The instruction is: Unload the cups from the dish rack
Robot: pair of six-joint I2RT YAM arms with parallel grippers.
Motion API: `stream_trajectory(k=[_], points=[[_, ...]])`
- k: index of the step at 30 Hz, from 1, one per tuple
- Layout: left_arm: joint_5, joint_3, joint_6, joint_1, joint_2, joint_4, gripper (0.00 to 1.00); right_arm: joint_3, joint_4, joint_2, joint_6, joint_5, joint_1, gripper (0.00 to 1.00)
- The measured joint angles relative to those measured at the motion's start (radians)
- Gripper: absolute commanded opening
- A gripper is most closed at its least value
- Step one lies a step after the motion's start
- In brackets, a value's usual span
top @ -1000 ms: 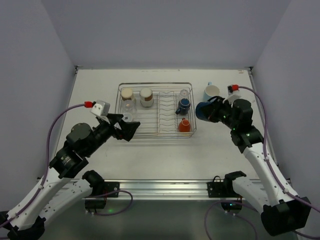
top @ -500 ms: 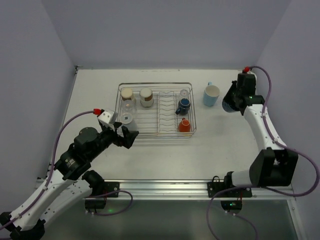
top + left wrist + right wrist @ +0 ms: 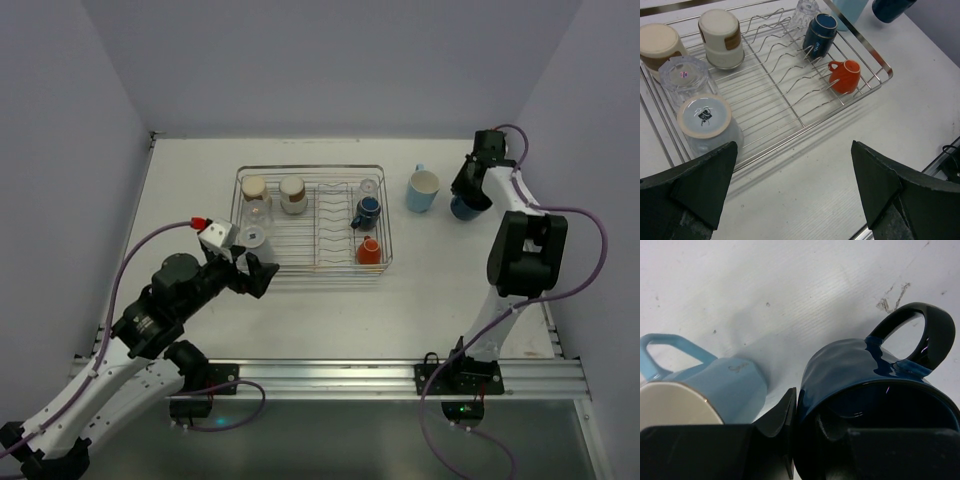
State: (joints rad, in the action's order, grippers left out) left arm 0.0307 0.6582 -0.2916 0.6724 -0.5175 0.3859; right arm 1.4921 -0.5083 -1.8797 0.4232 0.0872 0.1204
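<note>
The dish rack (image 3: 310,168) (image 3: 860,45) holds several cups: a small orange one (image 3: 369,251) (image 3: 846,75), a small dark blue one (image 3: 368,211) (image 3: 820,35), clear glasses (image 3: 258,212) (image 3: 685,77), two cream-topped ones (image 3: 293,193) (image 3: 720,37) and an upturned pale cup (image 3: 256,237) (image 3: 705,117). My left gripper (image 3: 255,270) (image 3: 795,185) hangs open over the table just in front of the rack's near left corner. My right gripper (image 3: 468,195) (image 3: 807,422) is shut on the wall of the navy mug (image 3: 462,208) (image 3: 875,390), one finger (image 3: 777,417) outside and one inside. This mug is beside the light blue mug (image 3: 423,190) (image 3: 715,385).
The two mugs sit close together at the table's right side, right of the rack. The right wall rises just beyond the right arm. Bare white table (image 3: 430,290) lies in front of the rack.
My right arm has swung from beside the rack out to the far right with the navy mug, down next to the light blue mug. The left gripper has shifted slightly towards the rack's front.
</note>
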Motion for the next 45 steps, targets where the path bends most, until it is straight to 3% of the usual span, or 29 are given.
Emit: stream_trajectory(k=[6,7,8,13,15,19,23,26,29,37,41,45], points=[[0.002,0.000,0.000,-0.006,-0.032,0.000,1.00,0.033,0.012,-0.088,-0.033,-0.018,0.006,0.01],[0.002,0.000,0.000,-0.007,-0.037,0.000,1.00,0.033,0.013,-0.094,-0.036,-0.025,0.007,0.05],[0.002,0.000,0.000,-0.011,-0.042,0.000,1.00,0.033,0.015,-0.098,-0.037,-0.028,0.007,0.17],[0.004,0.000,0.000,-0.025,-0.068,0.000,1.00,0.033,0.040,-0.096,-0.039,-0.030,0.009,0.36],[0.004,0.000,0.001,-0.026,-0.080,0.000,1.00,0.033,0.055,-0.095,-0.037,-0.030,0.009,0.50],[0.010,0.000,0.001,-0.031,-0.102,0.000,1.00,0.029,0.060,-0.075,-0.038,-0.030,0.010,0.51],[0.027,0.000,0.001,-0.031,-0.128,0.000,1.00,0.023,0.058,-0.029,-0.031,-0.029,0.010,0.71],[0.030,0.007,-0.002,-0.031,-0.167,0.002,1.00,-0.027,0.062,0.076,-0.016,-0.031,0.010,0.83],[0.030,0.039,-0.011,-0.032,-0.222,0.004,1.00,-0.147,0.113,0.270,0.013,-0.065,0.010,0.87],[0.105,0.251,-0.046,-0.032,-0.494,-0.017,1.00,-0.636,0.421,0.885,0.160,-0.292,-0.038,0.89],[0.172,0.411,-0.046,-0.038,-0.698,-0.035,1.00,-0.804,0.476,1.034,0.210,-0.378,-0.096,0.99],[0.194,0.542,-0.038,-0.064,-0.907,-0.079,1.00,-0.892,0.488,1.127,0.225,-0.444,-0.122,0.99]])
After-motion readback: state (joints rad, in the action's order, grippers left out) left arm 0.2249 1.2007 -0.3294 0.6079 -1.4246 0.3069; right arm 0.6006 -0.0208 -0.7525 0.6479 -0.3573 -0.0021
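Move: The left hand, empty and open, is bound for the right-hand cream cup, some 26 cm ahead, 5 cm to its right and 17 cm below; the other cream cup stands about 11 cm left of that cup, with the clear glass 4 cm nearer than this neighbour and the frosted cup about 12 cm nearer. The right hand holds the dark blue mug, its table spot about 10 cm below, 2 cm ahead and 2 cm right; the light blue cup stands roughly 10 cm left, 3 cm farther out and 6 cm lower. The right hand lowers the dark blue mug about 3 cm onto the table, opens wide to let go, then lifts clear and sweeps back and left some 20 cm while rising, its fingers tipping up about 40 degrees. The left hand, fingers kept open, first sinks gently, then speeds forward and somewhat right over the rack towards the right-hand cream cup, tipping down slightly. ##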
